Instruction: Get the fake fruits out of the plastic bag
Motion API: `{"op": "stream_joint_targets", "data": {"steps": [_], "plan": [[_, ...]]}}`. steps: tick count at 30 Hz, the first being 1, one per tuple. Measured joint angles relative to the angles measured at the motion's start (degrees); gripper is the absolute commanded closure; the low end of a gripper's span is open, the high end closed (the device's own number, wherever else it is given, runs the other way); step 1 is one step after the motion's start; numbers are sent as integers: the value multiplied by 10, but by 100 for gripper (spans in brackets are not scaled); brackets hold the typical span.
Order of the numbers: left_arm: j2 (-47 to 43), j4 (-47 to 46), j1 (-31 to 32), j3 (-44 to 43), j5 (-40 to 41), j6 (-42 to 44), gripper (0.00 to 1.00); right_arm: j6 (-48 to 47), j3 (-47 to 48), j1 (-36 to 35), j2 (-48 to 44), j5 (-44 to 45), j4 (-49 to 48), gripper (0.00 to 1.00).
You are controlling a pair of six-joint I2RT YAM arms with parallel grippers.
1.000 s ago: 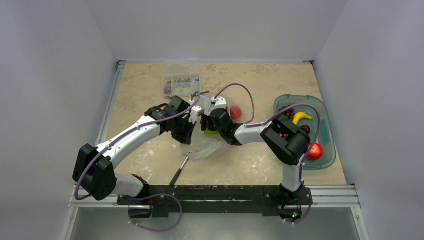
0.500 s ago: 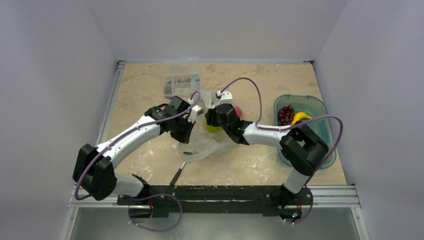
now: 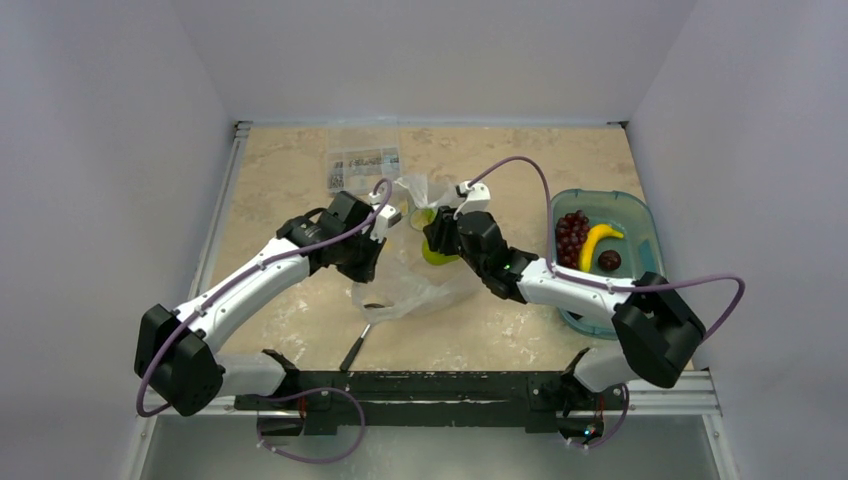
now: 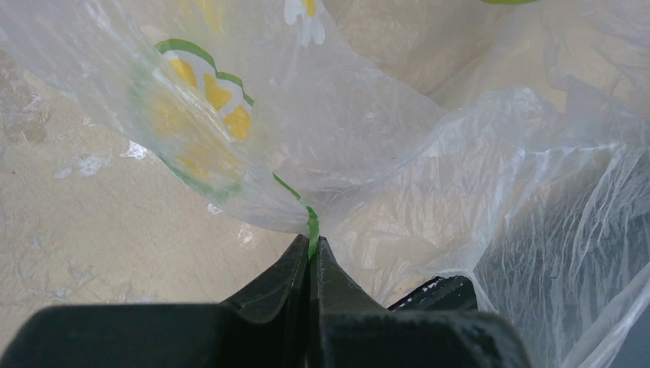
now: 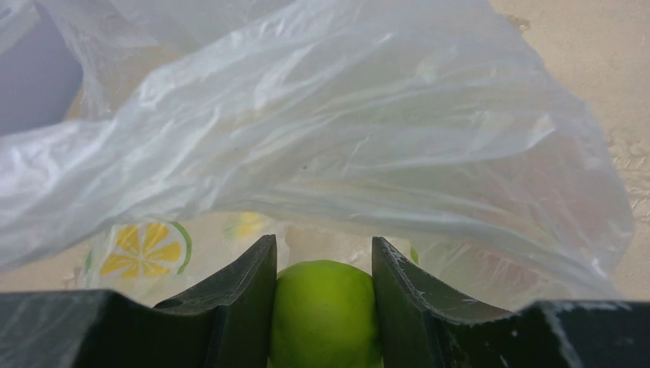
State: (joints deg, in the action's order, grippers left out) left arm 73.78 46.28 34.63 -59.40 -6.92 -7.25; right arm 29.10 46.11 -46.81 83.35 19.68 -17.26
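The thin, clear plastic bag (image 3: 408, 292) lies crumpled at the table's middle, printed with lemon slices. My left gripper (image 3: 387, 224) is shut on a green-striped fold of the plastic bag (image 4: 460, 146); in the left wrist view the left gripper (image 4: 311, 239) pinches that fold tight. My right gripper (image 3: 432, 243) is shut on a green apple (image 3: 438, 256) beside the raised bag top. In the right wrist view the green apple (image 5: 325, 314) fills the gap of the right gripper (image 5: 323, 244), with the bag (image 5: 322, 130) draped just beyond.
A teal bin (image 3: 640, 225) at the right holds dark grapes (image 3: 571, 235), a banana (image 3: 598, 240) and a plum (image 3: 609, 261). A clear box of small parts (image 3: 363, 165) stands at the back. A dark-handled tool (image 3: 356, 347) lies near the front rail.
My right gripper has closed on the green apple and lifted it. The left gripper kept its pinch and lifted the bag's edge a little.
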Motion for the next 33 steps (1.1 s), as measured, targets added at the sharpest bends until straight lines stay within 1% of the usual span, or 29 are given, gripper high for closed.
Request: {"op": "stream_joint_targets", "data": {"steps": [3, 13, 21, 24, 27, 33], "plan": [[-2, -1, 0, 0, 0, 0, 100, 13, -7, 0, -18, -17, 1, 100], [-4, -2, 0, 0, -1, 0, 100, 59, 0, 1, -24, -119, 0, 100], [-12, -3, 0, 0, -3, 0, 100, 70, 19, 1, -91, -131, 32, 100], [-13, -3, 0, 0, -3, 0, 100, 73, 34, 3, -99, -132, 43, 100], [-14, -4, 0, 0, -2, 0, 100, 75, 50, 4, -100, -132, 70, 100], [-14, -5, 0, 0, 26, -16, 100, 70, 84, 4, -131, -108, 187, 100]]}}
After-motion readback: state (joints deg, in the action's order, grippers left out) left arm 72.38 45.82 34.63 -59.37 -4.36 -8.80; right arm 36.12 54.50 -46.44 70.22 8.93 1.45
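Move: The right hand already holds the green pear over the bag; the bin lies about 38 cm to its right, 3 cm nearer and 13 cm below. In it the grapes sit some 31 cm right of the hand, level with it. The red fruit is roughly 5 cm ahead, 8 cm right, 12 cm below. From the left hand, which keeps the bag's rim pinched, the bin is about 50 cm right, 6 cm ahead. Still gripping the pear, the right hand draws back about 4 cm, then rises some 9 cm above the bag. ##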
